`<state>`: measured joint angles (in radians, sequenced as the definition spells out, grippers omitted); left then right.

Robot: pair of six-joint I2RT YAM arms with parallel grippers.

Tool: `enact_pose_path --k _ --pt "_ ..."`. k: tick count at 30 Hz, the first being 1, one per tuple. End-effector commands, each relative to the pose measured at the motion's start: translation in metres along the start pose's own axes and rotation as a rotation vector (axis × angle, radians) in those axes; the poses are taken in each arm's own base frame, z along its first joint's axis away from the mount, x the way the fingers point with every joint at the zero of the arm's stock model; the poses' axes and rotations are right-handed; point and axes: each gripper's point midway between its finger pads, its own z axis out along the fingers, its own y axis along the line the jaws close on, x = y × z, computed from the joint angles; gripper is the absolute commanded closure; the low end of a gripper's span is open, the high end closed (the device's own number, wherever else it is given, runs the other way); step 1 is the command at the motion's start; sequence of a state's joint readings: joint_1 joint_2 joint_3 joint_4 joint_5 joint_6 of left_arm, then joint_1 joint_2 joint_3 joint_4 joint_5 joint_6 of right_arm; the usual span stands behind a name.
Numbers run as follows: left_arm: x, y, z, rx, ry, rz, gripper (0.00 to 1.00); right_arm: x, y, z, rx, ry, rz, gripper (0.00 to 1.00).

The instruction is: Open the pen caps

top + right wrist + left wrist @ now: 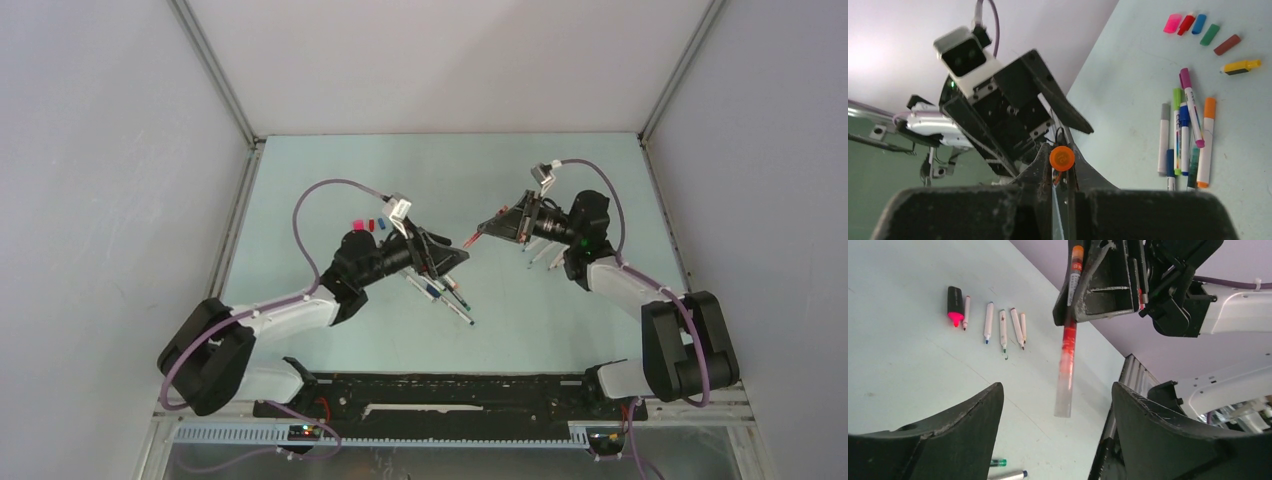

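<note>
My right gripper (1061, 161) is shut on a pen (1068, 340) with a round orange end (1062, 158). The pen's red then clear free end points at my left gripper (1057, 390), which stands open with nothing gripped. In the top view the two grippers face each other mid-table, left (458, 258) and right (500, 225). Loose pen caps lie in a row: pink (1172, 23), red (1186, 22), blue (1199, 23), green (1209, 34). Several capped pens (1185, 135) lie together below the left gripper. Several uncapped pens (1003, 330) and a black highlighter (954, 305) lie near the right arm.
A yellow-and-black piece (1242, 65) and a dark red cap (1227, 44) lie beside the cap row. The pale green table (330, 180) is walled by white panels on three sides. A black rail (450, 395) carries both arm bases at the near edge.
</note>
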<state>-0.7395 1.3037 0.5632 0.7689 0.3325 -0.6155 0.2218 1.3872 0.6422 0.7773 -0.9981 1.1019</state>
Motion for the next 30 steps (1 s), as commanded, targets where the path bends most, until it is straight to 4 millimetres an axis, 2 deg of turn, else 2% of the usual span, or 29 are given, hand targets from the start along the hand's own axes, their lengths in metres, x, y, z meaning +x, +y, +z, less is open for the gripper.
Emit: enact_pose_path --k 1,6,10,16,18,20,21,25,30 --pt "-0.006 -0.029 -0.008 0.175 0.094 -0.087 0.18 0.004 0.015 0.008 -0.037 0.090 -0.167 1.00" --pt "0.014 -0.033 -0.004 0.236 0.216 -0.153 0.20 0.010 0.016 0.012 -0.042 0.121 -0.181 1.00" --pt "0.016 -0.034 0.000 0.256 0.217 -0.197 0.26 0.014 0.011 0.014 -0.027 0.141 -0.177 1.00" --pt "0.022 -0.034 0.006 0.279 0.250 -0.252 0.58 0.019 0.008 0.019 -0.023 0.162 -0.181 1.00" --pt "0.024 -0.033 0.008 0.286 0.259 -0.269 0.74 0.021 0.009 0.020 -0.027 0.168 -0.197 1.00" --pt "0.026 -0.034 0.009 0.299 0.271 -0.281 0.97 0.024 0.011 0.019 -0.046 0.183 -0.222 1.00" --pt "0.028 -0.034 0.009 0.303 0.280 -0.287 1.00 0.024 0.014 0.019 -0.061 0.189 -0.241 1.00" --pt "0.040 -0.029 0.007 0.284 0.323 -0.308 1.00 0.015 0.032 0.011 -0.159 0.191 -0.377 1.00" --pt "0.068 -0.025 -0.001 0.242 0.405 -0.301 1.00 -0.031 0.051 0.006 -0.182 0.142 -0.516 1.00"
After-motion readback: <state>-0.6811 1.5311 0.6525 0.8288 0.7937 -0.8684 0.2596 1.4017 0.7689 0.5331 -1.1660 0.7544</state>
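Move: The red pen's clear cap sits about 3 cm right, 1 cm ahead and 1 cm below the open left hand. From the right hand, which already holds the pen, the cap is roughly 3 cm left, 3 cm back and 1 cm lower. The pile of capped pens lies some 10 cm back and 3 cm left of the left hand, about 20 cm below it. Left hand swings clockwise some 4 cm back, down and right, pinching the cap; right still grips the pen. ##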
